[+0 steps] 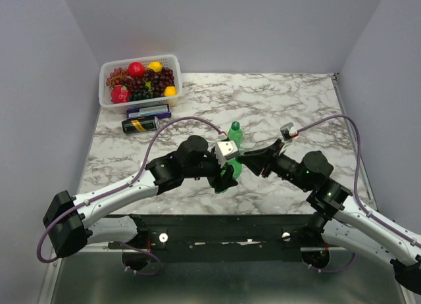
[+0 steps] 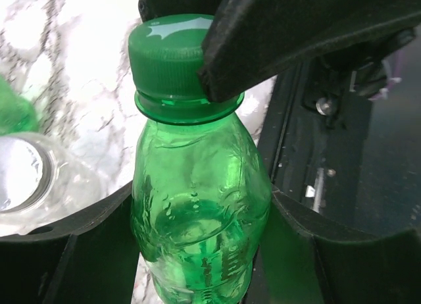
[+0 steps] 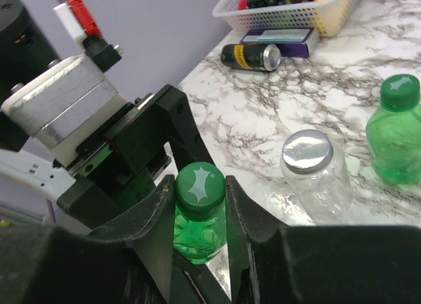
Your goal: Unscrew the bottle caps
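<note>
My left gripper [image 1: 225, 172] [image 2: 200, 208] is shut on the body of a translucent green bottle [image 2: 197, 205], holding it near the table's front middle. Its dark green cap [image 2: 172, 57] [image 3: 199, 184] is on. My right gripper [image 1: 245, 160] [image 3: 199, 189] is shut on that cap, one finger on each side. A second green bottle [image 1: 235, 134] [image 3: 395, 139] stands upright just behind, cap [image 3: 400, 91] on. A squat clear bottle [image 3: 319, 179] with a silvery-grey cap [image 3: 307, 151] stands between them; it also shows in the left wrist view [image 2: 26, 179].
A white basket [image 1: 105, 97] of fruit stands at the back left. In front of it lie a purple box [image 1: 148, 111] and a dark can with a yellow label [image 1: 139, 124]. A black rail [image 1: 217, 228] runs along the near table edge.
</note>
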`<state>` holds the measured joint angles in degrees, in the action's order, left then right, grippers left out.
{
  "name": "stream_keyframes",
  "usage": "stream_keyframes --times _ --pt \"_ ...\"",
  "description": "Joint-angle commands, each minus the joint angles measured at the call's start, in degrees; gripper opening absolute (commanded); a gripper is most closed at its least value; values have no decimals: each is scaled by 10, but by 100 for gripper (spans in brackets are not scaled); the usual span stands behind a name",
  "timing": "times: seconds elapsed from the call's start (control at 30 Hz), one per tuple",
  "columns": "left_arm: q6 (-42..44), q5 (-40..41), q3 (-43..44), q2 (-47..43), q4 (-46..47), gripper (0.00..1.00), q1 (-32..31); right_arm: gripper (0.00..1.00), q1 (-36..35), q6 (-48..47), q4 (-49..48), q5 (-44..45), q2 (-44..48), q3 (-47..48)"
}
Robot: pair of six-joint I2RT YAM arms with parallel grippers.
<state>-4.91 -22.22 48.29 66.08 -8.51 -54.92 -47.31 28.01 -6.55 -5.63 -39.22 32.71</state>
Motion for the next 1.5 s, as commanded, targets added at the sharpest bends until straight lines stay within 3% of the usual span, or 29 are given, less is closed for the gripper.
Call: stream_keyframes --times 0.0,0.27,0.57,0.67,0.87,1.1,1.27,1.47 --pt "17 -192 5 -32 53 7 15 5 6 -63 -23 -131 24 -18" --pt "26 -392 36 -25 24 8 27 5 8 -99 -49 -242 75 -42" --pt "22 -420 40 -25 23 8 29 5 7 -107 -58 -266 101 -54" --pt "21 -402 37 -24 24 8 29 7 8 -101 -58 -245 104 -53" --pt "30 -294 40 -15 1 8 29 22 8 -78 -32 -171 127 -41" --pt "37 -181 48 -9 -27 8 28 58 8 -84 38 -75 181 -39" --pt "35 -127 46 -13 -29 8 27 66 7 -83 62 -39 191 -30" --pt "11 7 32 -23 -17 8 28 66 7 -21 95 24 128 8"
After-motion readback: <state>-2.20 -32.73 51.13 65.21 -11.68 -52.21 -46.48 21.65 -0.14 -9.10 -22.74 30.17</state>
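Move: The right fingers already pinch the green cap, while the left hand already grips the green bottle's body, with the cap about 6 cm above, 3 cm right and 1 cm ahead of it. From the right hand the glass jar stands some 10 cm ahead, 5 cm left and 12 cm below; the second green bottle is about 18 cm ahead, 1 cm left and 11 cm below. Both swing back about 8 cm, counter-twisting cap and bottle; right lets go of cap, moving right; both return forward. ##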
